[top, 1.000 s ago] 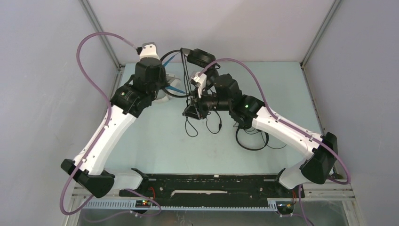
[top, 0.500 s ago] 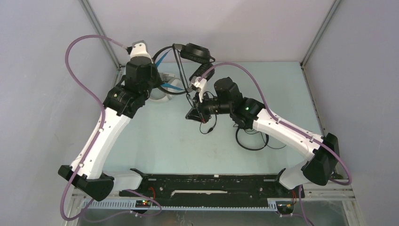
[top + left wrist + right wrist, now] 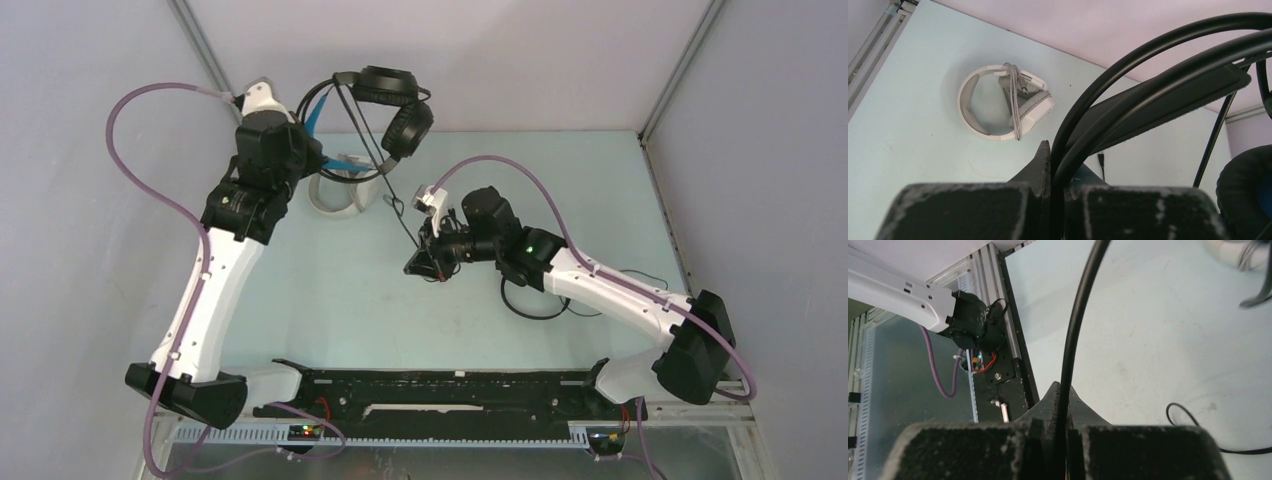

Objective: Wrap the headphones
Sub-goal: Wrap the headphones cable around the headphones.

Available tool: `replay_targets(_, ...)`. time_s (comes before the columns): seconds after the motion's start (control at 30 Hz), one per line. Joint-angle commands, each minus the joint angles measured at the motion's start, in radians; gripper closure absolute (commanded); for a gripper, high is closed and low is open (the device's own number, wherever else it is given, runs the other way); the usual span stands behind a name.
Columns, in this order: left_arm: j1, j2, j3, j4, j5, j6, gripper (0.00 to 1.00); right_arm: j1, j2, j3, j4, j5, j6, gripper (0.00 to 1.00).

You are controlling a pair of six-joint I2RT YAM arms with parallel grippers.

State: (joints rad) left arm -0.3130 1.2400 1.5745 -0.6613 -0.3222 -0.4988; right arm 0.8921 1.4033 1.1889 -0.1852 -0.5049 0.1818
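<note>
My left gripper [image 3: 318, 152] is raised at the back left, shut on the thin headband [image 3: 1148, 55] of the black headphones with blue lining [image 3: 392, 100]. Their ear cups hang in the air to its right. In the left wrist view the left gripper [image 3: 1060, 156] pinches the band wires. The black cable [image 3: 400, 205] runs down from them to my right gripper [image 3: 424, 262], which is shut on it. The cable [image 3: 1075, 325] passes between the right gripper's [image 3: 1061, 391] closed jaws. The white-grey headphones [image 3: 335, 195], with grey cable wound round them [image 3: 1015, 107], lie on the table.
A slim black headphone set [image 3: 535, 295] with loose cable lies on the table under my right forearm. A loop of black cable [image 3: 1188, 415] lies by the right gripper. The left arm's base [image 3: 968, 322] and the black front rail [image 3: 440, 385] line the near edge.
My left arm lifted the black headphones up and toward the back left. My right gripper closed on the cable and shifted slightly nearer, drawing the cable straighter.
</note>
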Motion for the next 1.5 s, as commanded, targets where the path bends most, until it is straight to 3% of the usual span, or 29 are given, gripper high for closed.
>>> replay_targets(0.0,0.044,-0.052,0.063,0.171,0.053,-0.099,1.0,0.012,-0.034,-0.087,0.043,-0.02,0.057,1.0)
replay_targets(0.6,0.216,-0.044,0.191,0.172,0.172,-0.168,1.0,-0.079,-0.05,-0.38,0.055,0.104,0.133,1.0)
replay_targets(1.47,0.465,-0.02,0.317,0.149,0.348,-0.254,1.0,-0.236,-0.004,-0.43,-0.039,0.147,0.151,0.95)
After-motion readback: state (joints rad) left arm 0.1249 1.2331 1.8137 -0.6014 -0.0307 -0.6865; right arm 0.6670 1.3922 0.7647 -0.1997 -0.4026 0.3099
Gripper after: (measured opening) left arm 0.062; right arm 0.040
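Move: The black headphones hang by their headband in the left hand, their middle about 8 cm right of it, 6 cm ahead and roughly level. From the right hand, which holds their cable, they are about 20 cm ahead, 7 cm left and 12 cm higher. The white headphones on the table lie some 30 cm ahead, 16 cm left and 22 cm below the right hand; the thick cable loop, 4 cm ahead, 25 cm right and 24 cm below. The black headphones' cable is drawn out between two parting hands. The right, shut on it throughout, sinks about 17 cm towards the table, then swings some 11 cm right, away from the headphones, its fingers dipping and turning about 20 degrees clockwise. The left keeps its grip on the headband, carrying the headphones up and left while tilting them upward. ##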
